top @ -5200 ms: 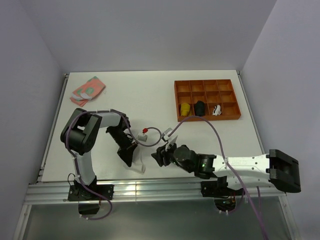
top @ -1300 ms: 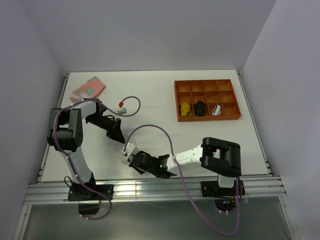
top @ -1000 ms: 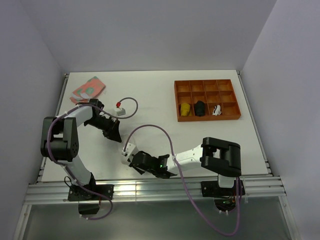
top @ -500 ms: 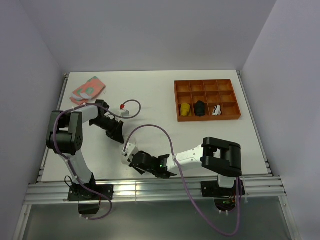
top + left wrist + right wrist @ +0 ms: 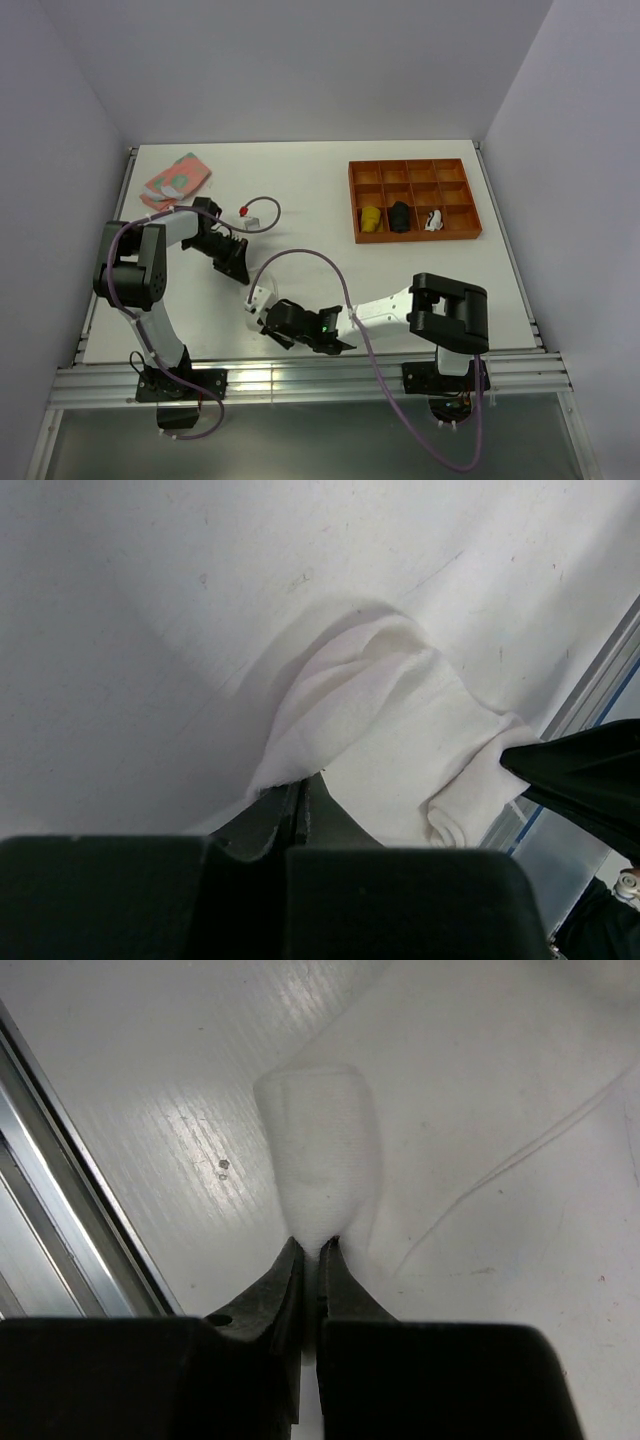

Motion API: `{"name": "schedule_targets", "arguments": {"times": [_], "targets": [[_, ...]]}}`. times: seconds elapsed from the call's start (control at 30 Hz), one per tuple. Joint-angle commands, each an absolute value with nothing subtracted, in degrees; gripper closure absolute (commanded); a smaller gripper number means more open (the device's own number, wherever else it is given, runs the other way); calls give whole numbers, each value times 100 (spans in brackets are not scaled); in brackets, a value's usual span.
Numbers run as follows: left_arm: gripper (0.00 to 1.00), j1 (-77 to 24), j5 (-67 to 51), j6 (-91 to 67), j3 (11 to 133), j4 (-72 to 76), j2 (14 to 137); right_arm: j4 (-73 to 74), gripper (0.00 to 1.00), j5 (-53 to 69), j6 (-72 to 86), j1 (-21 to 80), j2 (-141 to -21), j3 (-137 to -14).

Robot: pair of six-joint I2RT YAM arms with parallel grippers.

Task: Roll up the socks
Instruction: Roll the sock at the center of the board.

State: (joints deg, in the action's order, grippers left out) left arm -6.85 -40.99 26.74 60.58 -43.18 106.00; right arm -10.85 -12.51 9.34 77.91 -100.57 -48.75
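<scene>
A plain white sock (image 5: 257, 296) lies near the table's front edge, between my two grippers. In the left wrist view the sock (image 5: 380, 730) is bunched and raised, with one end rolled over at the right. My left gripper (image 5: 300, 798) is shut, its tips pinching the sock's near edge; from above the left gripper (image 5: 243, 272) sits just behind the sock. My right gripper (image 5: 313, 1245) is shut on the sock's narrow end (image 5: 320, 1150), and from above the right gripper (image 5: 264, 315) is in front of the sock. One right finger (image 5: 590, 780) shows at the rolled end.
An orange compartment tray (image 5: 352, 200) at the back right holds a yellow bundle (image 5: 371, 217), a black one (image 5: 400, 215) and a white-and-black one (image 5: 433, 220). A pink and green folded pile (image 5: 175, 180) lies back left. The metal front rail (image 5: 60, 1240) runs close by.
My left gripper has shifted toward the back and is shut on the sock's edge. The right gripper has come down to the sock and shut on it.
</scene>
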Motion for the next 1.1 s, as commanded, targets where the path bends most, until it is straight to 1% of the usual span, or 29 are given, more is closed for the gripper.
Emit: {"name": "schedule_targets", "arguments": {"times": [0.0, 0.4, 0.57, 0.6, 0.83, 1.0, 1.03, 1.07], "targets": [[100, -825, -3692, 2567, 6205, -3718, 10582, -527, 100, -616, 870, 7709, -9941, -4860], [100, -1335, -3779, 2233, 6442, -3604, 10626, -325, 100, -26, 668, 7541, -10010, -5282], [100, -1476, -3735, 2110, 6460, -3507, 10626, -887, 100, 851, 817, 7059, -10019, -4940], [100, -1503, -3761, 2101, 6477, -3507, 10643, -940, 100, 1140, 835, 6979, -10107, -4922], [100, -1626, -3788, 1969, 6583, -3463, 10662, -879, 100, 1765, 1072, 6636, -10739, -5185], [100, -1626, -3744, 1890, 6530, -3358, 10547, -1055, 100, 2179, 1353, 6390, -11003, -5036], [99, -1626, -3753, 1881, 6513, -3323, 10538, -1020, 100, 2241, 1380, 6329, -11056, -5054], [96, -1626, -3796, 1881, 6521, -3314, 10521, -950, 100, 2250, 1380, 6311, -11196, -5089]]}}
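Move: The white sock lies between the hands, already pinched by both. Its middle is about 5 cm back and 4 cm right of the left hand, and about 5 cm ahead and 1 cm left of the right hand, just under both. Its folded near end sits some 10 cm back and 3 cm right of the left hand; the table's near edge is about 8 cm straight behind the right hand. The sock's far edge, still pinched in the shut left fingers, is drawn low over the board about 5 cm to the right and a little forward. The right hand keeps its pinch on the folded near end, eases back slightly, then swings forward and left a couple of centimetres, rolling its top forward by some 25 degrees. ##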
